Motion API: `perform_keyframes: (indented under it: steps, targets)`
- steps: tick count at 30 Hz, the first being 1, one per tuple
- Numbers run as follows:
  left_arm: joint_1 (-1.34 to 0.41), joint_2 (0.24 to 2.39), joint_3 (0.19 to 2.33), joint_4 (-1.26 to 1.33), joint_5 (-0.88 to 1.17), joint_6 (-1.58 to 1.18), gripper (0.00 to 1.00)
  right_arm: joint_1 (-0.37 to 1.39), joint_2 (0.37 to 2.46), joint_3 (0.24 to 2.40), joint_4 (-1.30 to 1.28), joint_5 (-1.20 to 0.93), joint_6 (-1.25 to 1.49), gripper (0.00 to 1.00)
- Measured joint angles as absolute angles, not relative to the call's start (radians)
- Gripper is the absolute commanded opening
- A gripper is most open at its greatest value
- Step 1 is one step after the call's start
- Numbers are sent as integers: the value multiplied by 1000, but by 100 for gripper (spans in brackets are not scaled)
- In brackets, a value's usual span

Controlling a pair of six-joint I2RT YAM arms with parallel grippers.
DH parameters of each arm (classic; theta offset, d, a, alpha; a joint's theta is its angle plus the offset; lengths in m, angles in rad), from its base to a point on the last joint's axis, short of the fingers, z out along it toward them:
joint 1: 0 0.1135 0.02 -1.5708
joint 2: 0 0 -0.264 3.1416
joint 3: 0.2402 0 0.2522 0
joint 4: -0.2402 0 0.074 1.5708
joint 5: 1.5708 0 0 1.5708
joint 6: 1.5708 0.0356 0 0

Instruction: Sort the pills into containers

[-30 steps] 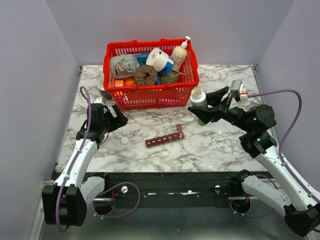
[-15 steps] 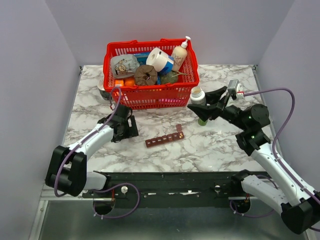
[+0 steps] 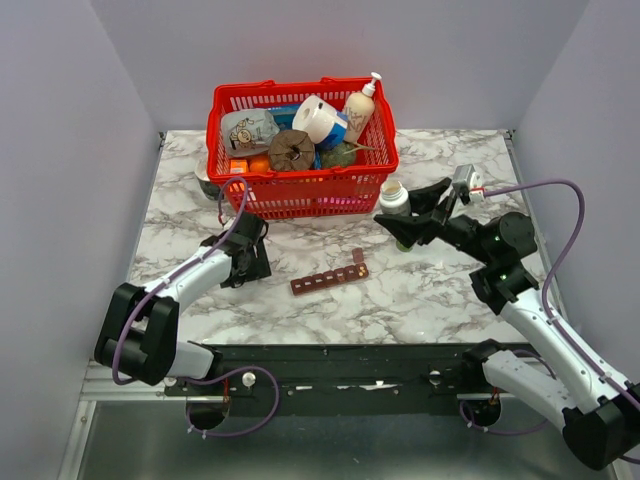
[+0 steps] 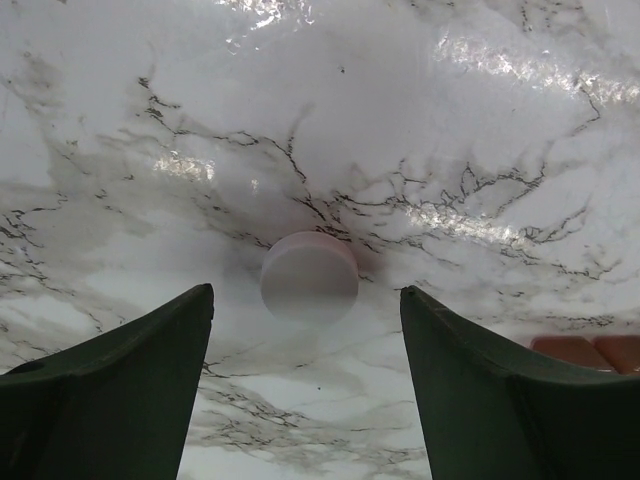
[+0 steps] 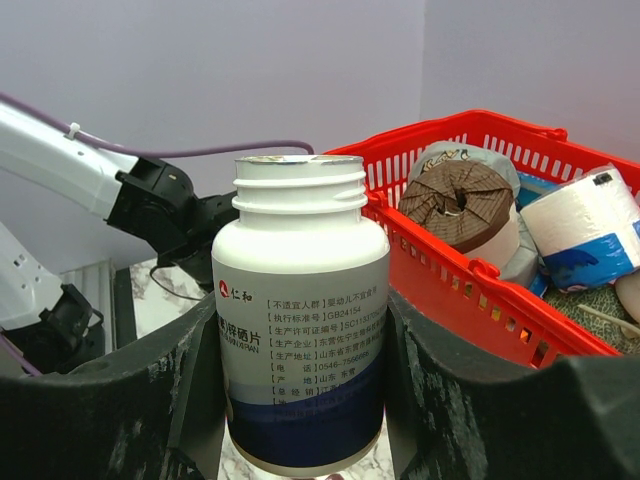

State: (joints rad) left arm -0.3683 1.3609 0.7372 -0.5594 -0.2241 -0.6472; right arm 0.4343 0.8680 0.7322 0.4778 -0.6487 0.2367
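A round white bottle cap lies on the marble, right between the tips of my left gripper (image 4: 305,300), whose jaws stand open on either side without touching it. In the top view the left gripper (image 3: 250,262) covers the cap. The containers (image 3: 328,278), a dark-red strip of small compartments with one lid raised at its right end, lie at mid-table; one end shows in the left wrist view (image 4: 590,350). My right gripper (image 3: 405,215) is shut on an uncapped white pill bottle (image 5: 300,330), held upright beside the basket (image 3: 396,197).
A big red mesh basket (image 3: 300,195) full of household items stands at the back centre, its wall close to the held bottle (image 5: 480,290). A small dark round object (image 3: 208,185) sits left of it. Grey walls close off both sides.
My left arm swung in from the left edge and came down over the white bottle cap, its jaws narrowing. The right arm shifted the bottle slightly down.
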Motion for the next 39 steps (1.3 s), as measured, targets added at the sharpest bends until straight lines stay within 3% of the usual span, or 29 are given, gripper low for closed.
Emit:
perform_keyframes:
  steps: [11,12,14,17,27,34,39]
  targets:
    - [-370,1408,717,-521,-228,-664,70,430,861,725,478,-660,245,1]
    - [-371,1409,717,-518,-229,-664,63,430,861,723,478,-660,245,1]
    - [-373,1409,715,-513,-235,-665,61,430,859,720,478,-661,246,1]
    - [-376,1408,712,-503,-241,-665,36,430,854,716,478,-664,247,1]
    - [-387,1317,702,-546,-211,-645,22,426,835,702,477,-688,246,1]
    - [-393,1023,765,-580,116,-516,19,424,834,697,465,-801,207,1]
    - [-397,964,937,-510,434,-513,18,424,834,697,445,-883,162,1]
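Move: The white cap lies nearly under the open left gripper, right between its fingertips and about 2 cm lower. Level with it, the brown pill organizer's middle is about 16 cm to the right; the red basket's middle is some 24 cm ahead and 9 cm right. The held white bottle is about 26 cm right and 33 cm up. From the right hand the cap lies about 26 cm left, 2 cm ahead and 36 cm below. Lower the left gripper a last 1.5 cm around the white cap, pinch it between the fingertips, then lift fast, some 20 cm up and 12 cm right towards the bottle, swinging the fingers from pointing down round to the right. Keep the right grip on the bottle; late on, draw it back about 4 cm, slightly down, turning a little counter-clockwise. ##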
